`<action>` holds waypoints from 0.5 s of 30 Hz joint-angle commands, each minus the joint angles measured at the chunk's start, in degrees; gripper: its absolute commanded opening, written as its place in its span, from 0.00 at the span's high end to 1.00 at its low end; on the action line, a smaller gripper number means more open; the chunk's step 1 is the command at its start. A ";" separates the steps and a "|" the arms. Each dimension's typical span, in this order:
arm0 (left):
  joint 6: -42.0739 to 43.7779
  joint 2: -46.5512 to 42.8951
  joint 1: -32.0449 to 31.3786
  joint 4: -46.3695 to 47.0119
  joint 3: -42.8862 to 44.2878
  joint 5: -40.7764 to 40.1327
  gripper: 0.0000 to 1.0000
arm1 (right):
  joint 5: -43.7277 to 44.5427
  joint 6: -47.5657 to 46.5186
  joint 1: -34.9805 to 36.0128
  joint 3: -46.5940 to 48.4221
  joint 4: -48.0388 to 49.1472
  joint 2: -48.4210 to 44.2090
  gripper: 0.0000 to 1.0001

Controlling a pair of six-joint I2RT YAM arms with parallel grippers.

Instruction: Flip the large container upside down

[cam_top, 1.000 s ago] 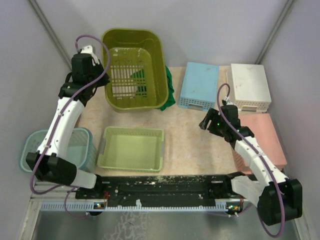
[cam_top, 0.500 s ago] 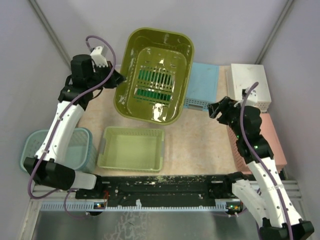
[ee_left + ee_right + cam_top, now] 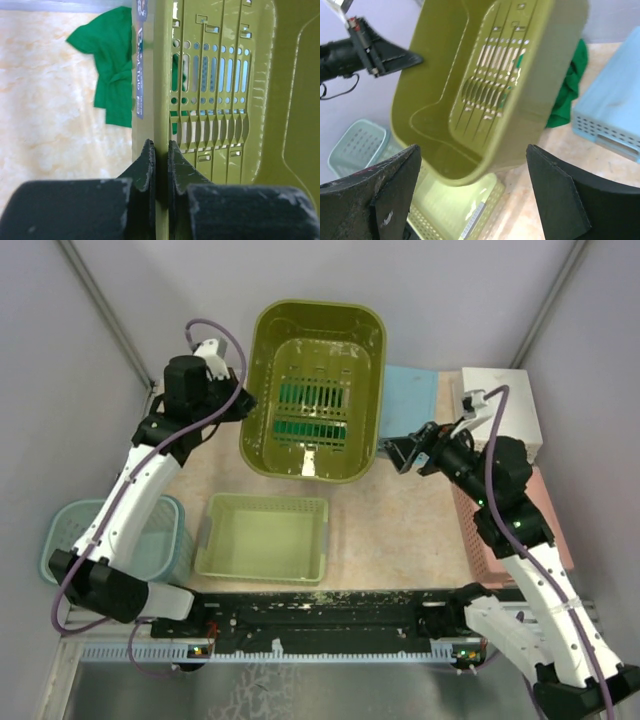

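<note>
The large olive-green slotted container [image 3: 315, 390] is lifted off the table, its open mouth facing up toward the overhead camera. My left gripper [image 3: 243, 402] is shut on its left rim; in the left wrist view the jaws [image 3: 160, 150] pinch the thin olive wall [image 3: 155, 75]. My right gripper [image 3: 400, 453] is open and empty just right of the container's lower right corner. In the right wrist view the container [image 3: 485, 85] hangs tilted ahead of the wide-open jaws.
A green cloth [image 3: 116, 75] lies on the table under the container. A light green tray [image 3: 264, 537] sits front centre, a teal basket [image 3: 160, 530] front left. Upturned blue [image 3: 407, 405], white [image 3: 508, 410] and pink [image 3: 545, 510] containers stand at the right.
The left arm carried the olive container right, over the cloth. The right arm raised and reached left toward the container's right side.
</note>
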 commanded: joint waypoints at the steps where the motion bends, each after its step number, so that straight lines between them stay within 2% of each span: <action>1: -2.89 -2.02 -2.48 1.27 1.84 -21.77 1.00 | 1.78 -5.24 6.72 4.24 -1.22 3.20 0.14; 6: -0.77 -0.82 -2.24 -4.08 5.91 -34.68 1.00 | 6.33 -7.86 10.54 5.97 -5.89 6.35 0.13; 10: 7.30 3.33 -1.01 -8.94 12.08 -45.60 1.00 | 9.79 -7.86 10.55 4.34 -5.49 5.49 0.12; 15: 20.42 7.03 -0.59 -5.34 14.79 -56.60 1.00 | 12.89 -7.35 10.55 3.07 -5.88 5.14 0.10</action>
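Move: The left hand holds the large container by its left rim; its middle lies about 14 cm to the right, 5 cm ahead and slightly lower. Some 30 cm below, the green cloth is 16 cm ahead and 15 right, the light green basket 19 cm back and nearly in line sideways, the brown cloth 28 cm left and 3 back. From the empty right hand the large container's middle is about 18 cm ahead, 16 left and 5 lower. Still pinching the large container's left rim, the left hand swings it left, away from the right hand and towards the brown cloth's side, some 13 cm at quickening pace and nearly level, turning about 35 degrees counter-clockwise while its left side rises nearly 30. The right hand, open and empty, edges 4 cm left, then sinks about 4 cm and eases slightly back right. ##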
